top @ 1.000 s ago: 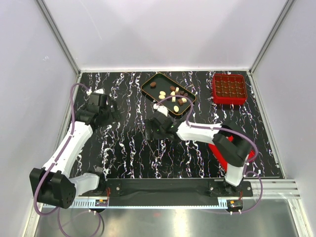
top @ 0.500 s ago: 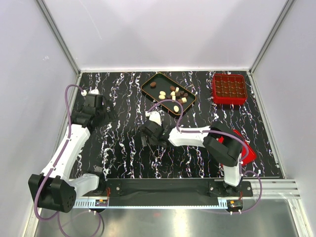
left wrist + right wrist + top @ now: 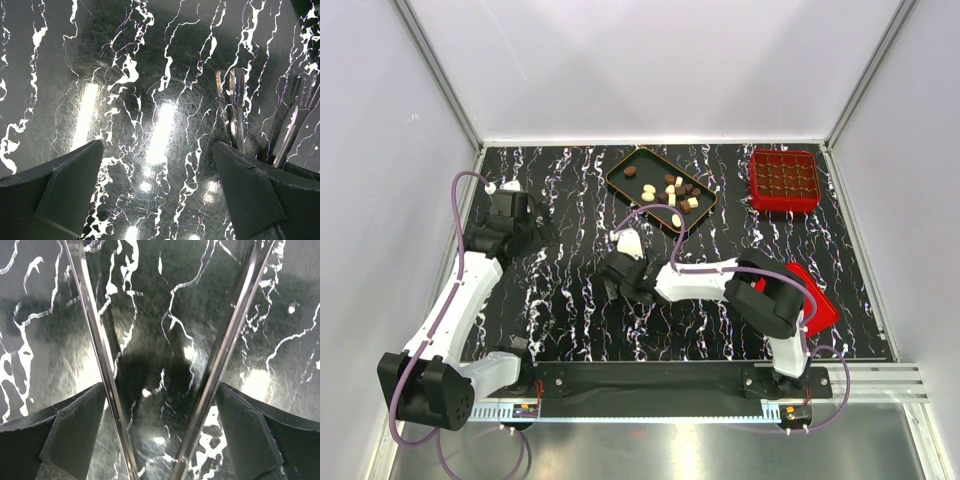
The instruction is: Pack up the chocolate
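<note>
The chocolate (image 3: 670, 192) is several small brown and cream pieces lying in the black orange-rimmed tray (image 3: 624, 177) at the back middle. The cells of the red gridded box (image 3: 784, 180) are empty. My right gripper (image 3: 618, 280) (image 3: 160, 390) hangs low over the marble table, open. The two metal arms of a pair of tongs (image 3: 95, 340) run between its fingers, close to the tips; I cannot tell whether they touch. My left gripper (image 3: 538, 226) (image 3: 157, 147) is open over bare table, with the tongs (image 3: 236, 95) to its right.
The flat red lid (image 3: 817, 300) lies at the right, partly under the right arm. A purple cable loops above the right forearm. White walls and metal rails border the black marble tabletop (image 3: 570, 300).
The right gripper has moved lower over the tongs. The left arm shifted slightly left early on, then stayed still.
</note>
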Motion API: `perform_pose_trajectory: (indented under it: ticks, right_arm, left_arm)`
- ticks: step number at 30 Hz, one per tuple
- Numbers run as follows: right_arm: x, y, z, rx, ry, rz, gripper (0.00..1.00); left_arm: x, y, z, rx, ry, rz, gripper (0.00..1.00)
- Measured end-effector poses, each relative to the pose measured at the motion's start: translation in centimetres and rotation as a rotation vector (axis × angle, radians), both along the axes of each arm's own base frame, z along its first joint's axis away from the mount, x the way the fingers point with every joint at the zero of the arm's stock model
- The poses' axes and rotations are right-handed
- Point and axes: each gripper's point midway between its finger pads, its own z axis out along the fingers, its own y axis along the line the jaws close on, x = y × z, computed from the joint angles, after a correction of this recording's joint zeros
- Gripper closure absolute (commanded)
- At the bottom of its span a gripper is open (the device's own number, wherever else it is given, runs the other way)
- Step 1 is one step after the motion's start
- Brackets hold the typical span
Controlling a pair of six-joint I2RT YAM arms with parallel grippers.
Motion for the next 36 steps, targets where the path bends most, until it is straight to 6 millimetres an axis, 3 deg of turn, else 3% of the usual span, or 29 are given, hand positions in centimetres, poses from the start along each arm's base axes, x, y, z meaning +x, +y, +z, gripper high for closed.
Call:
perform_pose_trajectory:
  ticks: [4,5,9,13,17,22,25,29,36]
  right_arm:
    - [0.7,0.7,0.0,0.004,-0.016,-0.021,0.09]
    - [0.8,0.8,0.0,0.005,-0.017,-0.026,0.15]
    - [0.8,0.6,0.2,-0.004,-0.013,-0.034,0.25]
    - [-0.4,-1.4,0.9,-0.082,0.022,-0.017,0.26]
    - [-1.5,-2.7,4.6,-0.117,0.052,0.035,0.28]
    - [-1.7,-1.3,11.5,-0.054,0.039,0.114,0.34]
    - [-2.3,-1.2,14.5,-0.020,0.035,0.153,0.35]
    - [-3.1,-1.7,16.2,-0.012,0.054,0.184,0.35]
    - [-3.2,-3.1,15.8,-0.045,0.115,0.207,0.38]
  left_arm:
    - [0.1,-0.1,0.0,-0.004,-0.004,-0.003,0.01]
    - [0.1,-0.1,0.0,-0.005,-0.003,-0.004,0.01]
    - [0.0,-0.1,-0.1,-0.006,-0.003,-0.005,0.01]
    - [-0.2,-0.1,0.2,-0.007,-0.015,-0.006,0.01]
    - [-0.2,-0.1,0.2,-0.010,-0.021,-0.010,0.01]
    - [-0.2,-0.4,0.2,-0.019,-0.018,-0.027,0.01]
    - [-0.2,-0.5,0.2,-0.022,-0.018,-0.031,0.01]
    - [-0.3,-0.6,0.2,-0.025,-0.017,-0.039,0.01]
    - [-0.2,-1.6,0.2,-0.055,-0.022,-0.097,0.01]
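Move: The steel tongs lie open on the table between the right hand's spread fingers, their middle only about 1 cm back and 1 cm right of the hand and 1 cm lower; the hinge end points towards the robot, the open tips away. From this hand the white egg chocolate is some 25 cm ahead and 12 cm right, its tray's middle about 33 cm ahead and 9 cm right. From the left hand the tongs are roughly 21 cm right, 3 cm back, 15 cm below. The tongs get squeezed from both sides: the right hand, its fingers already straddling them at the table, noses about 1 cm forward, closes its pads on the two arms, then lifts them roughly 16 cm straight off the table, easing about 3 cm back and 3 cm right. On the way up the wrist turns some 10 degrees counter-clockwise, while the fingers squeeze a little further. ##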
